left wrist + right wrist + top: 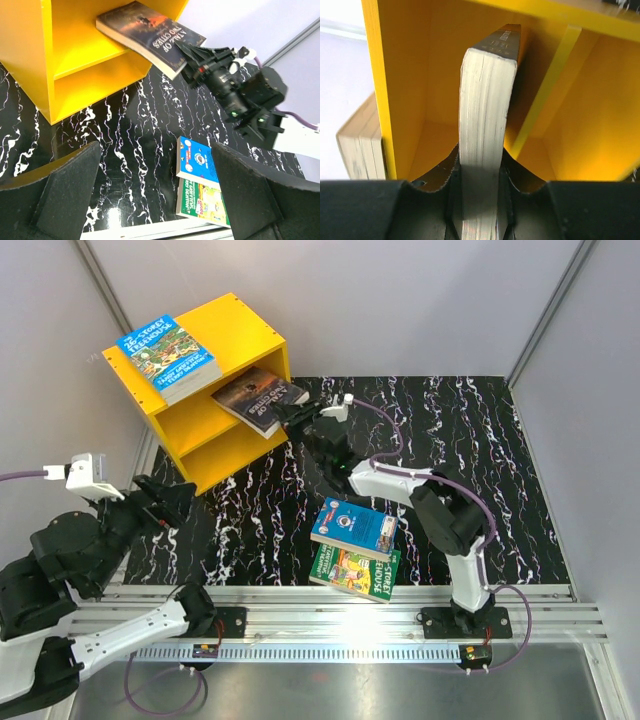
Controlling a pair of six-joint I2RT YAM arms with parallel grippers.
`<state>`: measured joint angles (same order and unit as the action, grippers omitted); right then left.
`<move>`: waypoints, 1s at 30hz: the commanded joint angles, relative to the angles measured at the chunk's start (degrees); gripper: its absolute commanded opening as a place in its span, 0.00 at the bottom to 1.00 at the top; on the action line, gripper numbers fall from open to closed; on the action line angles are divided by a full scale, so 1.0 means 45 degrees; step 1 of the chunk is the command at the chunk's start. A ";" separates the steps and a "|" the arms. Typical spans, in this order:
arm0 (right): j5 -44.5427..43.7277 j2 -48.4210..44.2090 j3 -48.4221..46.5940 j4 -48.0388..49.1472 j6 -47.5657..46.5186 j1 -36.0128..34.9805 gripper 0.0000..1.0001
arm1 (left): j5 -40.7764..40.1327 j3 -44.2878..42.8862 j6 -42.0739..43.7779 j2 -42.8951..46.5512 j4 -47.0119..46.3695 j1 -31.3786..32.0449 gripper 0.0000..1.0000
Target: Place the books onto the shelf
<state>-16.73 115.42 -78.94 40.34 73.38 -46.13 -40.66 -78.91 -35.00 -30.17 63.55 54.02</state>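
The yellow shelf (240,325) stands at the back left. My right gripper (290,415) is shut on a dark brown-black book (255,398), whose far end lies inside the upper compartment over the middle board (85,65). The right wrist view shows its page edge (485,110) clamped between my fingers (445,172). A blue cartoon book (168,358) lies flat on the shelf's top. Two more books lie stacked on the table, a blue one (352,525) over a green one (355,572). My left gripper (156,150) hangs open and empty at the left, above the table.
The black marbled tabletop (480,440) spreads to the right of the shelf. A metal rail (330,620) runs along the near edge beside the arm bases. Grey walls close in the back and both sides. The shelf's lower compartment (95,92) holds nothing.
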 commanded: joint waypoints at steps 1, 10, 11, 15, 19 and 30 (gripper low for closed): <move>-0.3467 0.0210 -0.1948 0.1585 0.0858 -0.0178 0.00 | 0.0384 -0.0529 -0.0131 0.0220 0.0544 0.0027 0.96; -0.3158 0.1813 -0.4256 -0.0507 0.1095 -0.0198 0.21 | 0.0111 -0.0901 -0.0268 0.0670 0.1502 0.0027 0.96; -0.3080 0.1716 -0.4101 -0.0429 0.1075 -0.0198 0.48 | 0.0111 -0.0882 -0.0288 0.0709 0.1522 0.0027 0.96; -0.2806 0.0975 -0.2601 -0.0624 0.1153 -0.0198 0.76 | 0.0189 -0.0609 -0.0366 0.0845 0.1425 0.0027 0.96; -0.2474 0.0057 -0.1659 -0.1227 0.1017 -0.0179 0.94 | 0.0442 -0.0336 -0.0385 0.0846 0.1211 0.0027 0.96; -0.0678 -0.1018 -0.0568 -0.2382 0.0236 -0.0081 1.00 | 0.0502 0.0329 -0.0444 0.0865 0.0741 0.0027 0.96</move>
<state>-22.20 115.48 -83.90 28.53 76.29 -46.96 -39.13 -78.22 -36.95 -26.61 69.47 54.02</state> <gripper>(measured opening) 0.994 0.955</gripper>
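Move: The right hand still pinches A Tale of Two Cities by its near end, the book's middle some 5 cm ahead and 6 cm left. It is bound for the yellow shelf's upper compartment, whose middle is about 9 cm ahead and 16 cm left, roughly level; the lower compartment lies some 14 cm beneath that. The Treehouse book on top is about 9 cm ahead, 21 cm left, 14 cm higher. From the left hand, the upper compartment is some 38 cm ahead, 3 cm right and 11 cm lower. Keeping its pinch on the book's near end, the right hand pushes it about 4 cm forward and 2 cm left into the upper compartment, swinging some 8 degrees clockwise. The fingers then open wide and let go; the hand sinks and draws back about 3 cm each way, then rises a couple of centimetres while still easing back. The left hand, empty and open, eases back and left, then slightly down. ##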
